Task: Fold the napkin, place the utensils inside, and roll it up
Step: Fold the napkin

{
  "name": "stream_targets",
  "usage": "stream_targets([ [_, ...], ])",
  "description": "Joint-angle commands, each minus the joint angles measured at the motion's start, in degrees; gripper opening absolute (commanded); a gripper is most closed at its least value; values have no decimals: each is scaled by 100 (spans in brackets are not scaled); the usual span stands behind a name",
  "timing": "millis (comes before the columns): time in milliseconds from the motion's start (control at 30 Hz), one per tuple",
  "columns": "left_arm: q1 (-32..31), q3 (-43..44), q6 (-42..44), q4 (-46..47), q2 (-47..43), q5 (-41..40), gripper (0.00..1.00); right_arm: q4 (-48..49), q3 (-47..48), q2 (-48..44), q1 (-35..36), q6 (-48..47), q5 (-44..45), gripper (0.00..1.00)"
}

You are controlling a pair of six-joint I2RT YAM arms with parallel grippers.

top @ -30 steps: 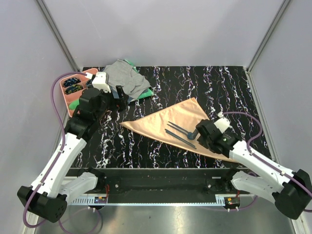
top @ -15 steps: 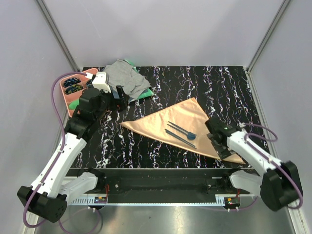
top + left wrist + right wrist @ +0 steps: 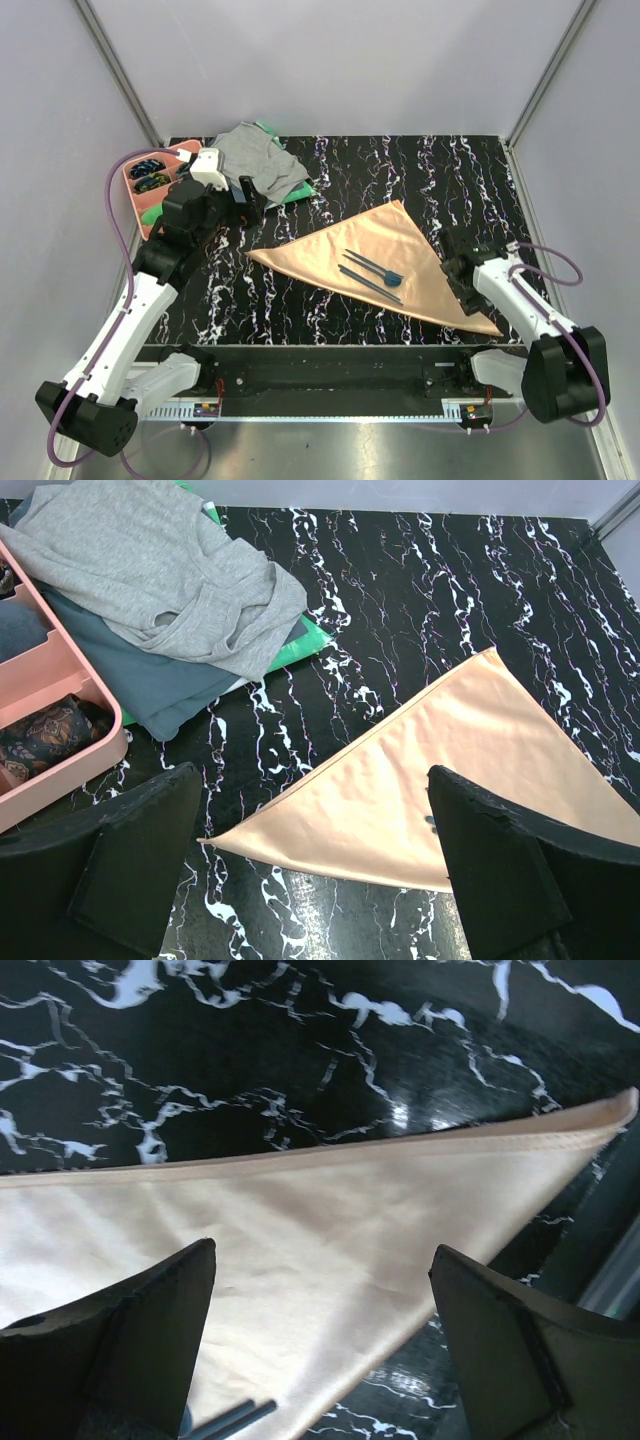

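The peach-orange napkin (image 3: 385, 250) lies folded into a triangle in the middle of the table. Three dark blue utensils (image 3: 372, 272) rest side by side on it, the spoon's bowl toward the right. My right gripper (image 3: 458, 272) hovers open over the napkin's right edge, nothing between its fingers (image 3: 130, 1340). In the right wrist view the napkin (image 3: 300, 1220) fills the gap and the utensils' ends (image 3: 235, 1418) peek in at the bottom. My left gripper (image 3: 248, 203) stands open and empty at the back left. In its wrist view the napkin's left corner (image 3: 330, 820) lies below the fingers (image 3: 510, 870).
A pink tray (image 3: 150, 180) with small dark items sits at the back left. A grey cloth (image 3: 258, 160) lies heaped over a green cloth (image 3: 296, 195) beside it. In the left wrist view the grey cloth (image 3: 160, 570) and the tray (image 3: 60, 710) lie close by. Walls enclose the table.
My right gripper has drawn back from the spoon's bowl toward the right, ending over the napkin's right edge; the spoon stays on the napkin. The left arm has not moved.
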Motion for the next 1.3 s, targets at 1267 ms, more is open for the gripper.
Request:
stream_targets([
  [1267,28,6,171,307,17,-313,99,1599,2465,3250,-80,-1985,-168,94],
])
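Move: The right hand hangs roughly 5 cm above the folded napkin's right part. The napkin's middle is about 10 cm ahead and 19 cm to its left, its right corner some 10 cm back and 14 cm to the right. On the cloth, the fork and spoon pair lies about 9 cm ahead and 20 cm left of this hand, the knife 4 cm ahead and 21 cm left. From the high left hand the napkin's middle is level, some 32 cm right and 28 cm below. The right hand's open fingertips come down onto the right part of the napkin and push the cloth forward along the table. The hand first sinks about 5 cm while going forward, then runs on nearly level, some 15 cm forward in all with a small drift left, turning about 15 degrees counter-clockwise. The fingers stay wide open and pinch nothing. ##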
